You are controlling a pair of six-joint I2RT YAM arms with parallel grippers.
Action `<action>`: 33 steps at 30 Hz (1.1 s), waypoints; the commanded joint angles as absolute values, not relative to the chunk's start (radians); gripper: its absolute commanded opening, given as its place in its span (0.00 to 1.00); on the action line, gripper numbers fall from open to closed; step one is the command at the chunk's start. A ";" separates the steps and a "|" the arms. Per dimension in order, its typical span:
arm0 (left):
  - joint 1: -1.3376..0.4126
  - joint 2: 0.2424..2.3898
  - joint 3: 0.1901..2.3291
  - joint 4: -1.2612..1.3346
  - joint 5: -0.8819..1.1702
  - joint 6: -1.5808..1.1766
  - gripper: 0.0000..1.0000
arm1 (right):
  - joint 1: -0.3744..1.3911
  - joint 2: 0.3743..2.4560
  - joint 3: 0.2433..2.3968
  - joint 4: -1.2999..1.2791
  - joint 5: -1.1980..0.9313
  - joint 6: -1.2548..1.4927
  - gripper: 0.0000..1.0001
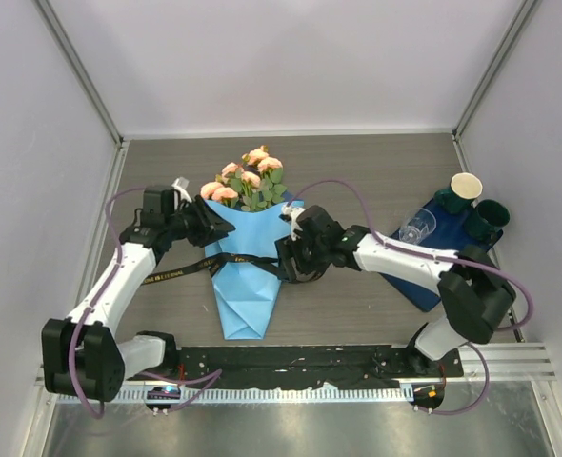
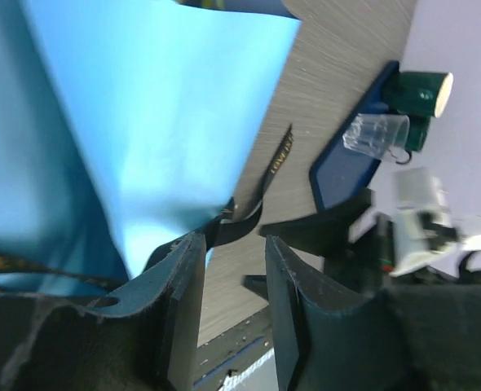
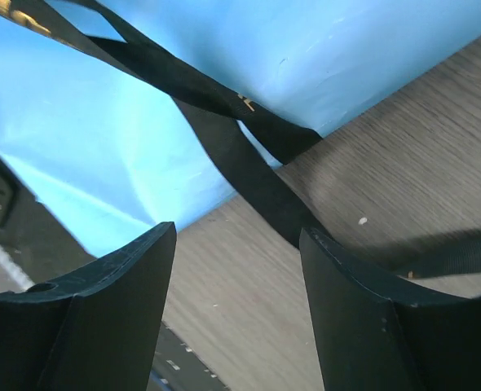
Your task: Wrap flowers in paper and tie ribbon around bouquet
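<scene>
The bouquet lies mid-table: pink-peach flowers point(image 1: 246, 179) stick out of the far, wide end of a light blue paper point(image 1: 247, 286) cone. The black ribbon point(image 1: 181, 271) with gold lettering crosses the cone and trails off to the left. My left gripper point(image 1: 222, 228) is at the cone's upper left edge, jaws open and empty point(image 2: 234, 240), with the paper point(image 2: 167, 106) and a ribbon loop point(image 2: 242, 226) just past the tips. My right gripper point(image 1: 283, 255) is at the cone's right edge, open point(image 3: 239, 232), the ribbon point(image 3: 224, 147) crossing the paper point(image 3: 143, 147) beyond its fingers.
A dark navy mat point(image 1: 424, 281) lies at the right, carrying a clear glass point(image 1: 416, 227), a white-rimmed cup point(image 1: 465, 186) and a dark green cup point(image 1: 491, 217). A black strip point(image 1: 291, 362) runs along the near edge. Walls enclose the table on three sides.
</scene>
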State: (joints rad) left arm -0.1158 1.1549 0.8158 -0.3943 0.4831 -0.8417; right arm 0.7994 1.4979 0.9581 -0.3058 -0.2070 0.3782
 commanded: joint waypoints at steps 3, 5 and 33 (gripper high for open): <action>-0.198 1.305 0.908 -0.204 0.572 -0.887 0.33 | 0.856 1.617 0.980 -0.265 -0.126 0.102 0.69; -0.216 1.400 0.939 -0.215 0.601 -0.877 0.26 | 0.893 1.631 0.976 -0.247 -0.072 0.055 0.69; -0.216 1.539 0.985 -0.471 0.420 -0.623 0.00 | 1.086 1.767 0.933 -0.093 0.488 0.081 0.00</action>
State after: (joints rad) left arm -0.2184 1.5688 0.9783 -0.4492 0.4629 -0.6712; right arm 1.0637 1.7805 0.9394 -0.0414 0.4442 0.0147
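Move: The right hand's open fingers stand over the ribbon fold at the paper's right edge; the fold is about 7 cm below, 3 cm ahead and 1 cm left. The loose ribbon tail lies some 6 cm to this hand's right, level with it and 9 cm down. The left hand hovers about 10 cm above the ribbon crossing, which is 2 cm back and straight in line; the flowers are some 17 cm ahead and 6 cm right, 10 cm down. The right fingers close on the ribbon fold beside the paper and pinch it, after the hand drops about 7 cm and eases some 4 cm forward, the wrist turning about 40 degrees so the fingers swing from leftward to more forward. The left hand reaches forward and right, then sinks about 8 cm to the paper just beyond the ribbon crossing, closing its half-open fingers fully and drifting slightly back left. ##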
